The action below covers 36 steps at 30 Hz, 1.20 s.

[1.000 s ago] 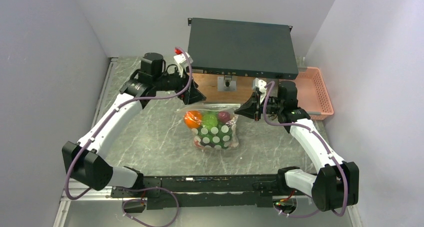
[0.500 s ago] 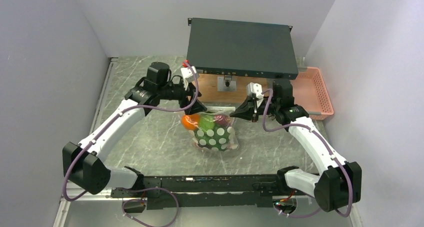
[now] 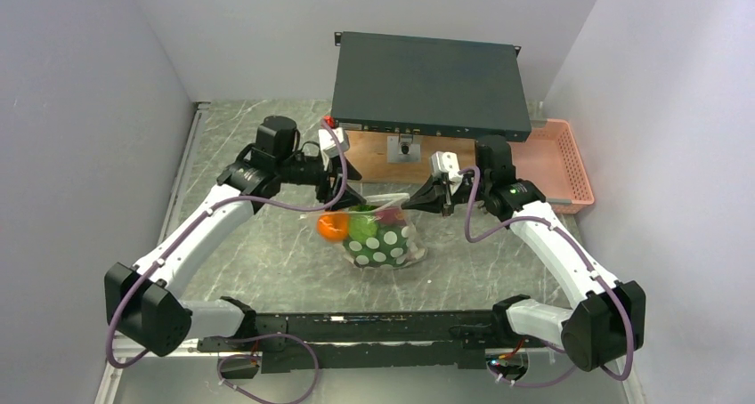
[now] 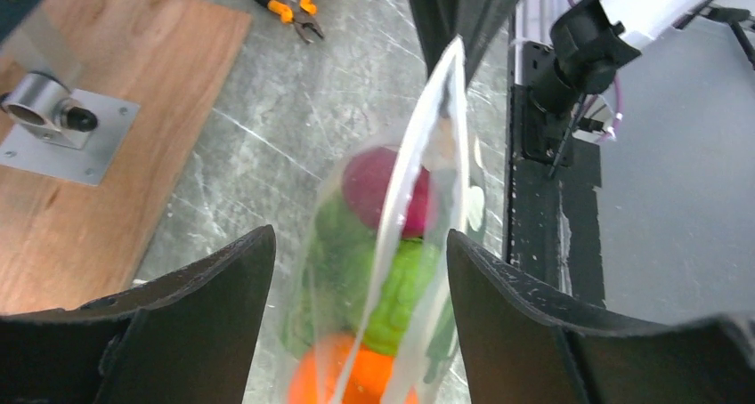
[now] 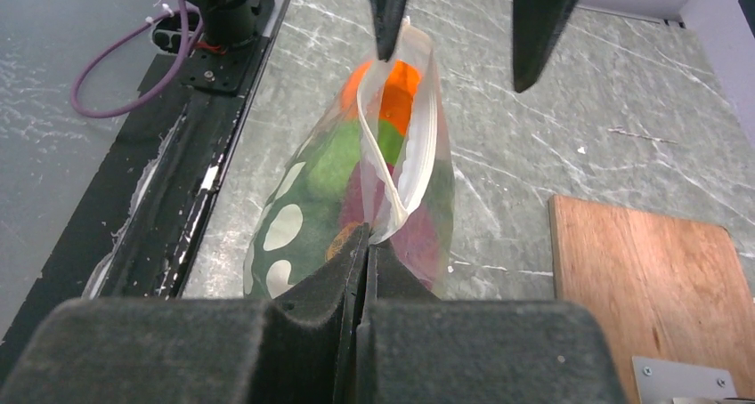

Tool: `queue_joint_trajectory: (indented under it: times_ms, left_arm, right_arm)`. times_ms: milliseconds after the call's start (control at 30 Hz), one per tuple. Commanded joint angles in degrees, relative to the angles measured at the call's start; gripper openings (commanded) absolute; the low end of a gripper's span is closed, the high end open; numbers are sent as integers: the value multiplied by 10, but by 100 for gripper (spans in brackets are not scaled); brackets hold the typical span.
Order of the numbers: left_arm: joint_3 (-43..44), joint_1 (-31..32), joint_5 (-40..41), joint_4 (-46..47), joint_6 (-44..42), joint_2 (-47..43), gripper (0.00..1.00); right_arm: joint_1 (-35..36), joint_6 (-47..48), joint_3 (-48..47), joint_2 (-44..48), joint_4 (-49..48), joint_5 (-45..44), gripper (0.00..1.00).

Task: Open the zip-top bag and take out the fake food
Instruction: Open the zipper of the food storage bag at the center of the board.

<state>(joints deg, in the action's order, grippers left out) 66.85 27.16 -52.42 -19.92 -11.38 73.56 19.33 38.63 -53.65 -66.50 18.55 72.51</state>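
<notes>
The zip-top bag (image 3: pixel 385 242), clear with white oval dots, stands up at mid-table, its zip strip (image 4: pixel 427 155) stretched between my two grippers. The fake food is inside it: an orange ball (image 3: pixel 333 227), a green piece (image 4: pixel 401 288) and a red piece (image 4: pixel 378 186). My right gripper (image 5: pixel 367 235) is shut on the bag's top edge at its right end. My left gripper (image 4: pixel 361 244) is open and straddles the bag's left end. The zip strip passes between its jaws, with a gap on each side.
A dark rack unit (image 3: pixel 427 84) sits on a wooden board (image 3: pixel 392 159) right behind the bag. A pink slatted basket (image 3: pixel 561 159) stands at the back right. Orange-handled pliers (image 4: pixel 285 8) lie on the table beyond the bag. A black rail (image 3: pixel 356 324) runs along the near edge.
My left gripper has come down and toward the front over the bag's left end, its jaws narrowing. My right gripper has drawn the bag's corner leftward. The bag still stands at mid-table.
</notes>
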Motion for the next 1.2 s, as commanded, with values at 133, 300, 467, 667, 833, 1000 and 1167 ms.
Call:
queue_joint_trajectory:
  times_ms: [133, 300, 467, 667, 833, 1000, 1167]
  left_arm:
    - [-33, 3, -18, 6, -22, -29, 73]
    - [-18, 3, -7, -27, -46, -8, 61]
    - [-17, 3, -15, -36, -50, 2, 45]
    - [-23, 3, -8, -51, -64, 12, 34]
    - [-23, 3, 0, -71, -78, 27, 20]
    - [-2, -4, 40, -111, -68, 29, 0]
    - [23, -19, 106, -102, 17, -29, 0]
  right_arm:
    - [9, 27, -29, -3, -3, 27, 0]
    - [14, 28, -29, -3, -1, 26, 0]
    - [14, 29, -28, -2, 1, 25, 0]
    - [17, 32, -29, -6, 3, 24, 0]
    - [23, 37, -31, -11, 6, 22, 0]
    - [23, 23, -30, -17, -11, 3, 0]
    - [21, -58, -22, -27, -90, -39, 3]
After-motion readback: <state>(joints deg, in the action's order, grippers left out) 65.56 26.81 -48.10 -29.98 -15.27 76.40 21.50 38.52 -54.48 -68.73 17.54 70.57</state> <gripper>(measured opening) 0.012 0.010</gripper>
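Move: The far rim of the food storage bag's mouth, where the left fingers will close, is roughly 5 cm below the left hand, about 1 cm back and 1 cm to its left. Inside the bag, the orange food lies some 4 cm back, 6 cm left and 11 cm below that hand; the green food is 4 cm back, straight in line sideways and equally low. That rim spot is about 11 cm left of the right hand, 1 cm ahead and level. The left fingers, about three quarters open at first, shut on the far rim of the bag's mouth and pinch it, as the left hand sinks about 5.5 cm, easing back about 1 cm early on and slightly left at the end. Its fingers tip some 10 degrees further down. The right hand keeps the right corner of the mouth pinched, creeping about 1 cm left. ##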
